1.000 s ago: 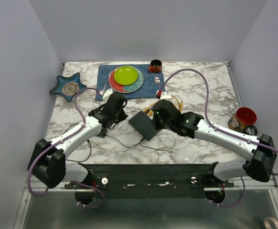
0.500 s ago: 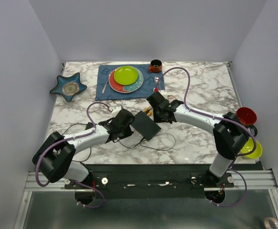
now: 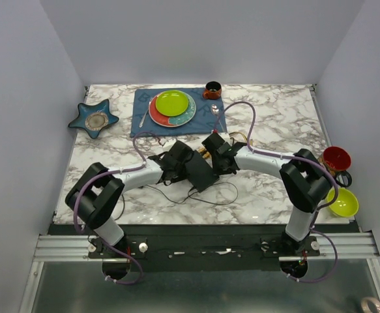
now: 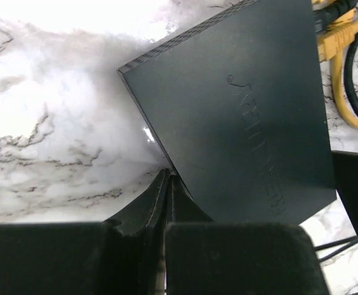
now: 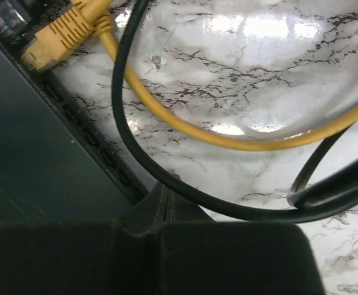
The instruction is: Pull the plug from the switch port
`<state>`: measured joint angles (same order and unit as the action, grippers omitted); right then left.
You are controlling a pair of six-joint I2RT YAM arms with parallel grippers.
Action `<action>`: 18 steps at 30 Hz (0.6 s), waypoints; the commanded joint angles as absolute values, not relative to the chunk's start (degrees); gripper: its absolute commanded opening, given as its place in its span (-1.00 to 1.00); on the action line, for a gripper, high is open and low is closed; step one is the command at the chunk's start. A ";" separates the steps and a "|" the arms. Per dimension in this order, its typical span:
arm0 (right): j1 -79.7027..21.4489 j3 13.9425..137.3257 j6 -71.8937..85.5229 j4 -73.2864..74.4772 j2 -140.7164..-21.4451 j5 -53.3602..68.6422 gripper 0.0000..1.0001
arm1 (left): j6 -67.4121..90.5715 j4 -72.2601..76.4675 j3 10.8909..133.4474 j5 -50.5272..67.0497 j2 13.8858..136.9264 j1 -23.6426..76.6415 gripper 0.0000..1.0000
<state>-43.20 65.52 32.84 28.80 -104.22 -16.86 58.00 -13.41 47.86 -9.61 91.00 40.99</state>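
The switch [image 3: 199,171] is a flat matte-black box lying aslant at mid-table. In the left wrist view its top [image 4: 240,104] takes up the centre-right of the frame. My left gripper [image 4: 168,176] is shut, its tips against the switch's near left edge, holding nothing. In the right wrist view the sockets run along the switch's edge [image 5: 86,136]. A yellow plug [image 5: 59,37] sits at the far end of that row, its yellow cable [image 5: 228,138] looping over the marble. My right gripper [image 5: 169,184] is shut beside the socket edge, just under a black cable [image 5: 136,144], gripping nothing.
A blue mat [image 3: 144,104] at the back holds stacked plates with a green plate [image 3: 171,102] on top, plus a spoon [image 3: 214,111] and a brown cup [image 3: 212,89]. A star dish [image 3: 94,119] lies back left. A red mug [image 3: 336,160] and a yellow-green bowl [image 3: 343,202] stand at right.
Both arms have swung in toward the switch: the left gripper moved right to its left edge, the right gripper drew back to its socket side. The bowl at right came into view.
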 commanded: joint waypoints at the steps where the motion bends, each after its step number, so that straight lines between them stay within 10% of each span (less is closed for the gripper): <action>1: -43.50 61.44 34.10 24.97 -102.14 -10.12 -0.99 | 54.94 -12.13 51.94 -5.38 94.73 41.13 -0.83; 18: -47.73 59.58 38.50 19.85 -93.87 -4.65 -0.99 | 46.93 -19.67 75.22 -3.15 105.91 40.17 -0.79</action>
<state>-46.72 54.22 37.78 23.73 -94.80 -7.16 47.94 -17.37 69.45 -4.25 105.73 39.64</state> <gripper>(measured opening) 0.011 0.101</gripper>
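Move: The switch lies between the two closed hands, its middle about 5 cm to the right and 2 cm ahead of the left hand, and some 6 cm to the left and 2 cm ahead of the right hand, at about fingertip height. Its ports face right and slightly forward. From the right hand, the yellow plug sits about 6 cm ahead and 5 cm to the left; the black plug beside it is about 8 cm ahead and 7 cm to the left. Left fingertips push the switch's portless edge forward-right some 8 cm while the right push its port corner back. ##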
